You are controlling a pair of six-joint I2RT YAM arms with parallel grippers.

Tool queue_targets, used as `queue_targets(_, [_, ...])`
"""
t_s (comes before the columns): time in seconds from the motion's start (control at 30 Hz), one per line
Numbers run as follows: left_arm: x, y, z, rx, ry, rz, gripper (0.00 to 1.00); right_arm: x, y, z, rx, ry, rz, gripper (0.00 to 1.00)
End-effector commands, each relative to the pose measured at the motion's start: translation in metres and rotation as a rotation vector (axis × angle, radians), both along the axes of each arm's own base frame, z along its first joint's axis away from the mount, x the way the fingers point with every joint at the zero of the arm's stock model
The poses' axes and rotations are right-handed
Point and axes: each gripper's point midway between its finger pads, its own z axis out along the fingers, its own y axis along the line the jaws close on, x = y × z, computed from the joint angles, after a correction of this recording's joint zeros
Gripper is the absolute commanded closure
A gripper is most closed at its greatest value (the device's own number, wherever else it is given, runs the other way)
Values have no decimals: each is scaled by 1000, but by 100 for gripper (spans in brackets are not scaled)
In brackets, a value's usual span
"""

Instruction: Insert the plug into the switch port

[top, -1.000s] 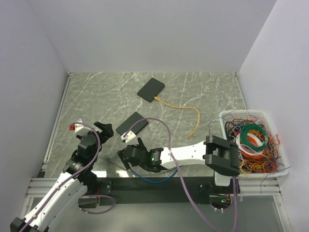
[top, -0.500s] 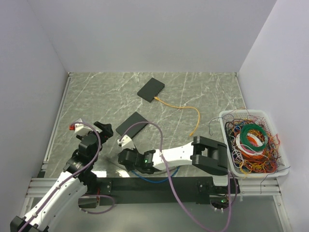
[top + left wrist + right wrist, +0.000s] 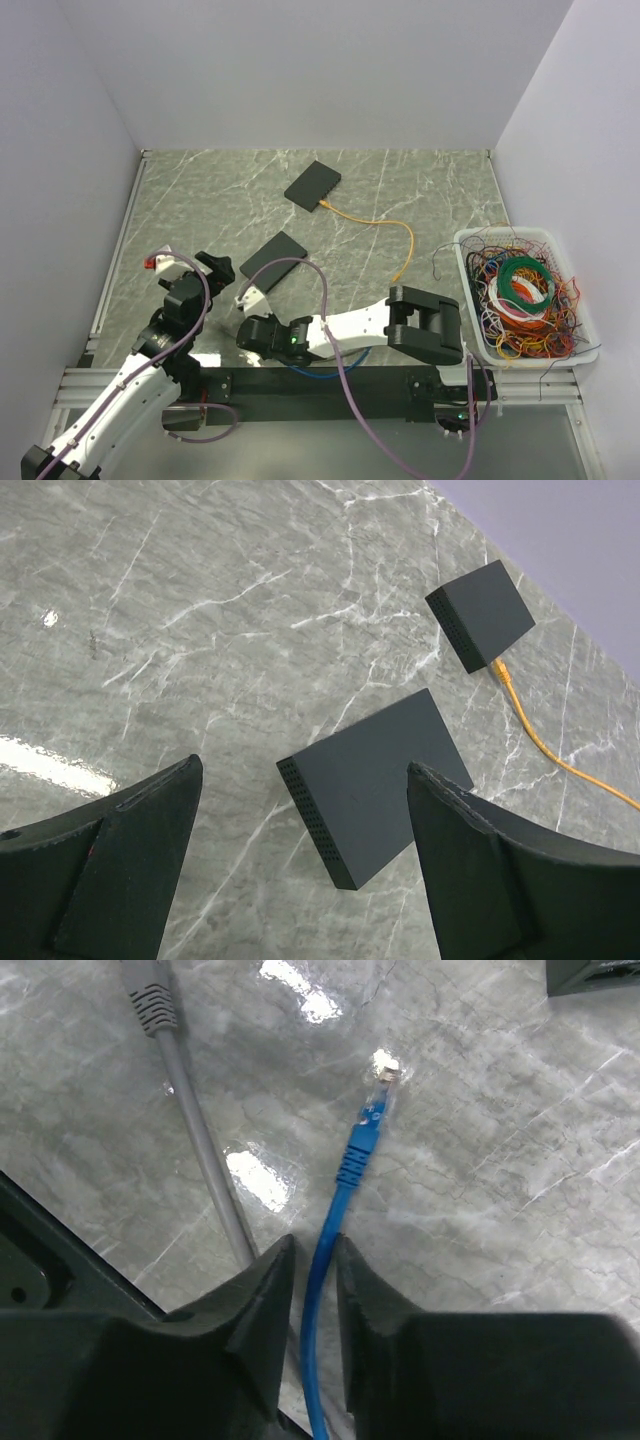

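Note:
The blue cable's plug (image 3: 372, 1112) lies on the marble table, clear tip pointing away. My right gripper (image 3: 315, 1250) is down at the table with the blue cable (image 3: 325, 1240) running between its fingers. The jaws have narrowed round it and a thin gap still shows on the left side. From above, the right gripper (image 3: 250, 336) sits near the front edge. A black switch (image 3: 375, 780) lies flat ahead of my left gripper (image 3: 305, 768), which hangs wide open above the table. That switch (image 3: 273, 256) sits just right of the left gripper (image 3: 215, 266).
A second black switch (image 3: 312, 185) lies farther back with an orange cable (image 3: 385, 222) plugged into it. A grey cable (image 3: 190, 1110) lies left of the blue one. A white bin (image 3: 505, 232) full of tangled wires stands at the right edge.
The right arm has swung left and lowered toward the front edge. Its jaws have narrowed from wide open to close round the blue cable. The left arm has stayed still.

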Motion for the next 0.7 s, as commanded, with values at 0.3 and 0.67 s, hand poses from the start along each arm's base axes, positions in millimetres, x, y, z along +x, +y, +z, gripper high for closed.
queue_targets(0.3, [4,0,12,-11,-32,9,11,-7,-9,1,37,17,-6,100])
queue_targets(0.67, [-2,-43,45,-50,-104,-248,13,12,-56,68,127,-93,-49,100])
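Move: The blue cable lies between the right hand's open fingertips, just behind its plug; the plug is about 3 cm ahead of that hand and 1 cm left. The grey plug lies about 8 cm left and 2 cm ahead, and the nearer black switch about 16 cm ahead and 6 cm right, all near the hand's height. From the left hand, the blue cable's gripping spot is roughly 14 cm back, 5 cm right and 12 cm below. The blue cable is pinched behind its plug as the right fingers shut on it, the hand nearly still. Keeping that grip, the right hand then speeds off about 5 cm to the right, away from the grey plug, rising some 2.5 cm late on. The left hand, open and empty, starts drifting right by 1.5 cm, turning slightly clockwise. ##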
